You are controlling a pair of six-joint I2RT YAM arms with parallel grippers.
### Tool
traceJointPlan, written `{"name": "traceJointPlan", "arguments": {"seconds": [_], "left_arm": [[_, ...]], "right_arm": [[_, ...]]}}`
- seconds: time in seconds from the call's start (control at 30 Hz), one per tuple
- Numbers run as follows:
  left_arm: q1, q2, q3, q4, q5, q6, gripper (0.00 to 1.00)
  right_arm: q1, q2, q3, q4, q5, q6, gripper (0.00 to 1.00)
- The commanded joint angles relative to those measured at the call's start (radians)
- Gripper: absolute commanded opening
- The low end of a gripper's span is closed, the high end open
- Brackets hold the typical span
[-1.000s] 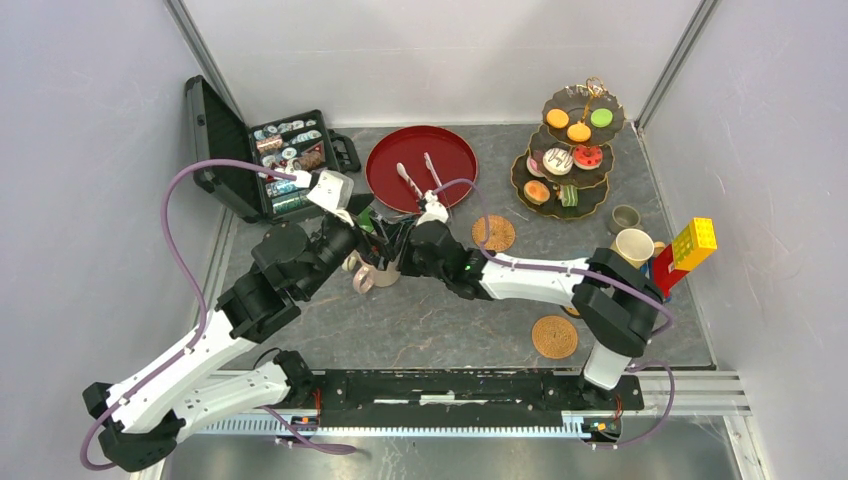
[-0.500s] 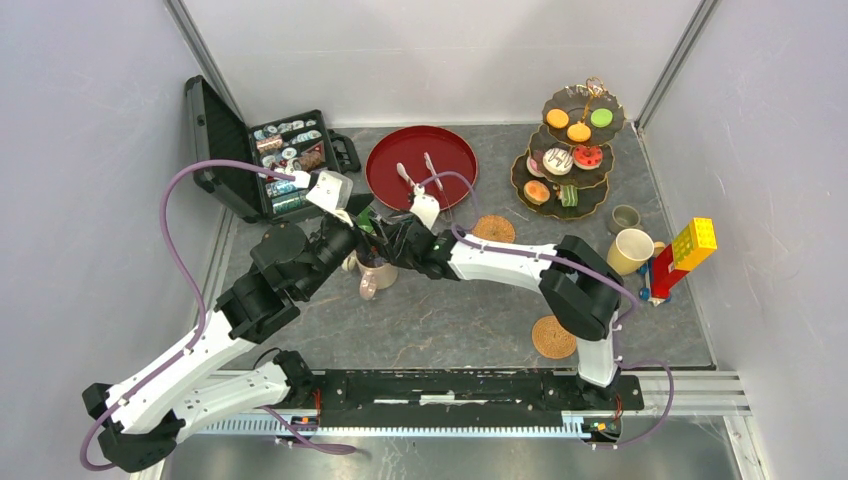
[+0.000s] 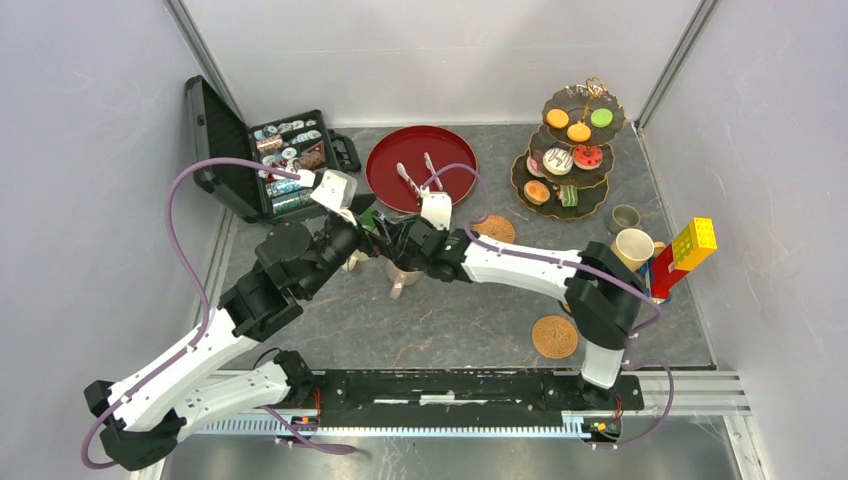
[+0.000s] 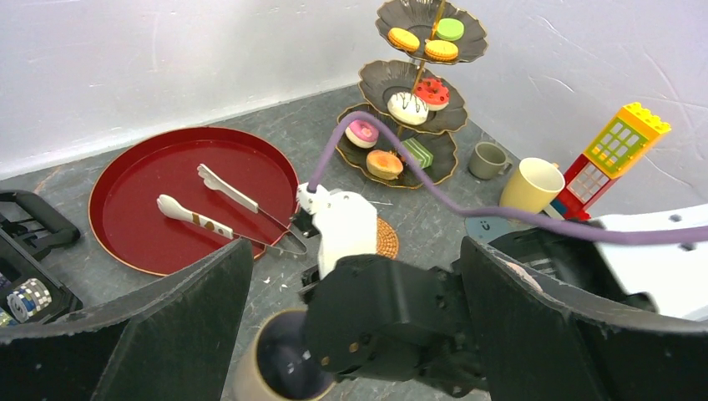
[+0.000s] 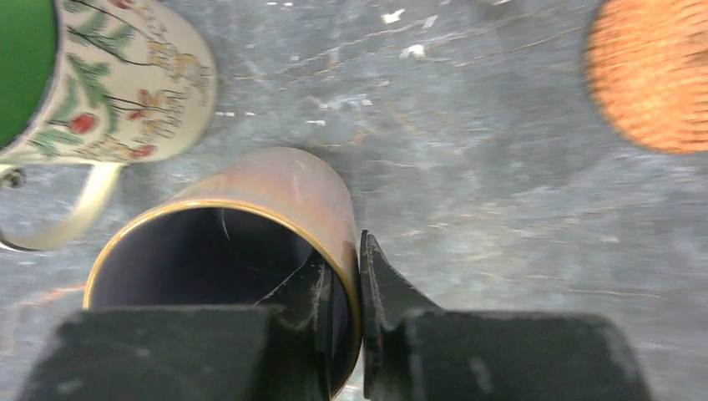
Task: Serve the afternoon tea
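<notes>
My right gripper [image 5: 359, 276] is shut on the rim of the beige mug [image 5: 284, 188], one finger inside its dark interior and one outside. In the top view the mug [image 3: 400, 279] sits on the table just below that gripper [image 3: 402, 256]. The green-lined floral mug [image 5: 108, 92] stands close beside it. My left gripper [image 4: 355, 276] is open and empty, hovering over the right wrist [image 3: 366, 228]. The three-tier stand [image 3: 570, 160] with toy cakes is at the back right, with the yellow mug [image 3: 633, 247] and the small grey mug [image 3: 625, 217] near it.
A round red tray [image 3: 421, 165] holding tongs lies behind the grippers. An open black case [image 3: 280, 160] is at the back left. Woven coasters lie at mid-table [image 3: 493, 232] and near the front [image 3: 554, 337]. A toy block building [image 3: 685, 255] stands at the right edge.
My right gripper has carried the beige mug to the right, away from the green-lined mug. The left gripper has stayed open and shifted only slightly.
</notes>
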State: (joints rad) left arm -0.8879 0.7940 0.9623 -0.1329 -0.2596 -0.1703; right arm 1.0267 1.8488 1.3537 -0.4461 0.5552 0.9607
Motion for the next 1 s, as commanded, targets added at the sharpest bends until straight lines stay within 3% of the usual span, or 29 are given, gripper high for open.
{"name": "traceJointPlan", "arguments": {"seconds": [0.0,0.13,0.43,0.63,0.77,0.97], "left_arm": [[-0.002,0.002,0.015,0.015,0.008,-0.014,1.0],[-0.002,0.004,0.015,0.015,0.009,-0.015,1.0],[-0.002,0.014,0.015,0.015,0.01,-0.018,1.0],[-0.002,0.022,0.015,0.013,0.004,-0.012,1.0],[-0.002,0.024,0.015,0.012,-0.01,-0.008,1.0],[-0.002,0.029,0.015,0.012,-0.006,-0.009,1.0]], "right_arm": [[-0.027,-0.188,-0.024,0.003,0.164,-0.172,0.0],[-0.094,-0.313,-0.125,0.051,0.11,-0.3,0.0],[-0.309,-0.443,-0.186,-0.035,0.115,-0.322,0.0],[-0.456,-0.35,-0.086,-0.049,0.009,-0.376,0.0],[-0.507,-0.261,-0.001,-0.104,-0.023,-0.389,0.0],[-0.549,-0.215,-0.011,-0.051,-0.099,-0.403,0.0]]}}
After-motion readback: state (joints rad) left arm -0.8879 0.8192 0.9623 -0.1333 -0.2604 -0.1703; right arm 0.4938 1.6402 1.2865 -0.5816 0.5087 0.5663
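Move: Some 8 cm ahead and 19 cm to the right of the right hand, about 9 cm below it, lies the woven coaster that the plain mug, already pinched by its rim, is taken to. The patterned mug stands about 6 cm ahead and 10 cm left; the tongs lie some 16 cm ahead and 6 cm right, on the red tray. From the left hand the coaster is about 16 cm ahead, 18 cm right and 36 cm down. Carrying the mug by its right rim, one finger inside and one outside, the right hand sweeps about 23 cm right and 9 cm forward, away from the patterned mug to the woven coaster. It arcs up some 7 cm on the way, then sinks about 3 cm as the rightward travel dies out over the coaster; the wrist turns clockwise and its left side dips, some 15 degrees each, grip kept. ##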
